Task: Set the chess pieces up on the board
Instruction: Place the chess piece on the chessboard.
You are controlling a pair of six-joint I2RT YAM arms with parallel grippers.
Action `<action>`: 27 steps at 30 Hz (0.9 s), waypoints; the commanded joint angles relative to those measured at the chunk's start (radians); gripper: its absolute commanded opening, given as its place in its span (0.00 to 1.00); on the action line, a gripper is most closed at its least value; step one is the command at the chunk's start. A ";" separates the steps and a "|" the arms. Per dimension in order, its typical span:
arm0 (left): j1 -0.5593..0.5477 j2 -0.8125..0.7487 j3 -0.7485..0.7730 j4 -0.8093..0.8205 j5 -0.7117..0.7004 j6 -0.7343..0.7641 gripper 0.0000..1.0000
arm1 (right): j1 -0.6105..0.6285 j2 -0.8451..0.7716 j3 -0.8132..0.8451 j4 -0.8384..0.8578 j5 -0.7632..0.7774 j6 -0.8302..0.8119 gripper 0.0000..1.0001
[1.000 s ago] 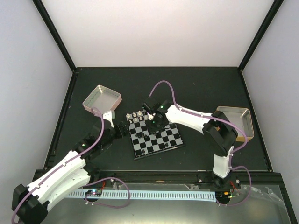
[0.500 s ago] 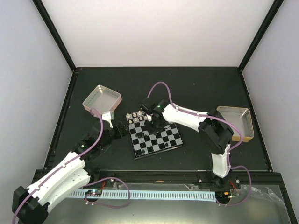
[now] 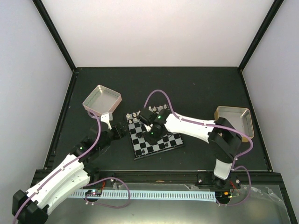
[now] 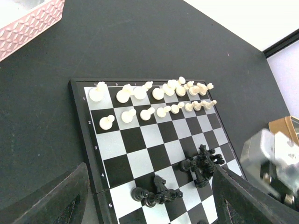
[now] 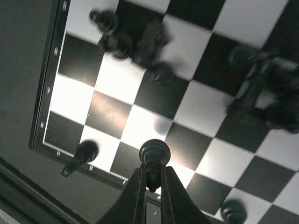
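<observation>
The board (image 3: 156, 138) lies mid-table, and the left wrist view shows its squares (image 4: 140, 140). White chess pieces (image 4: 154, 100) stand in two rows along its far side. Black chess pieces lie in two toppled heaps (image 4: 161, 191) (image 4: 203, 163). My right gripper (image 5: 152, 173) is shut on a black pawn (image 5: 154, 154) and holds it just above the board's squares near the rim (image 5: 46, 93). From above, that gripper (image 3: 148, 127) hangs over the board's left half. My left gripper (image 4: 149, 186) is open and empty, hovering at the board's left edge (image 3: 119, 128).
A pink-sided tray (image 3: 102, 99) sits far left of the board, a tan-sided tray (image 3: 236, 122) to the right. Single black pieces rest near the board's rim (image 5: 81, 154) (image 5: 232, 210). The right arm's wrist (image 4: 275, 158) shows blurred at the left wrist view's right edge.
The right gripper has closed on a black pawn and moved from the board's far edge towards its near-left part. The left arm has barely moved.
</observation>
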 commanded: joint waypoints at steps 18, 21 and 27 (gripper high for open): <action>0.013 -0.028 -0.014 -0.028 -0.013 -0.042 0.74 | 0.104 0.058 -0.033 0.009 0.009 0.045 0.07; 0.014 -0.024 -0.020 -0.023 -0.011 -0.039 0.74 | 0.106 0.051 -0.030 0.006 0.004 0.043 0.17; 0.016 -0.003 -0.026 -0.020 0.006 -0.027 0.75 | 0.106 -0.009 -0.020 0.020 0.024 0.072 0.35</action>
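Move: The right hand already holds a black chess piece upright, its base hanging just over the board. Its square, the dark third one in from the near left corner, lies about 4 cm back, 1 cm left and 5 cm below. A standing black piece is 3 cm left of that square and 1 cm nearer; the pawn is 8 cm right of the square and 2 cm farther out. The left pile is 3 cm ahead of the hand and 4 cm left. From the left hand, the square lies about 9 cm back, 13 cm right and 13 cm below. The held black piece comes down onto the dark near-edge square, beside the standing piece, and the right fingers let go of it. The right hand draws back about 4 cm first, sinking as it goes some 2.5 cm in all with a slight drift left; it then stays put, fingers pointing down, and opens to about a third, the pads clearing the piece on both sides. ##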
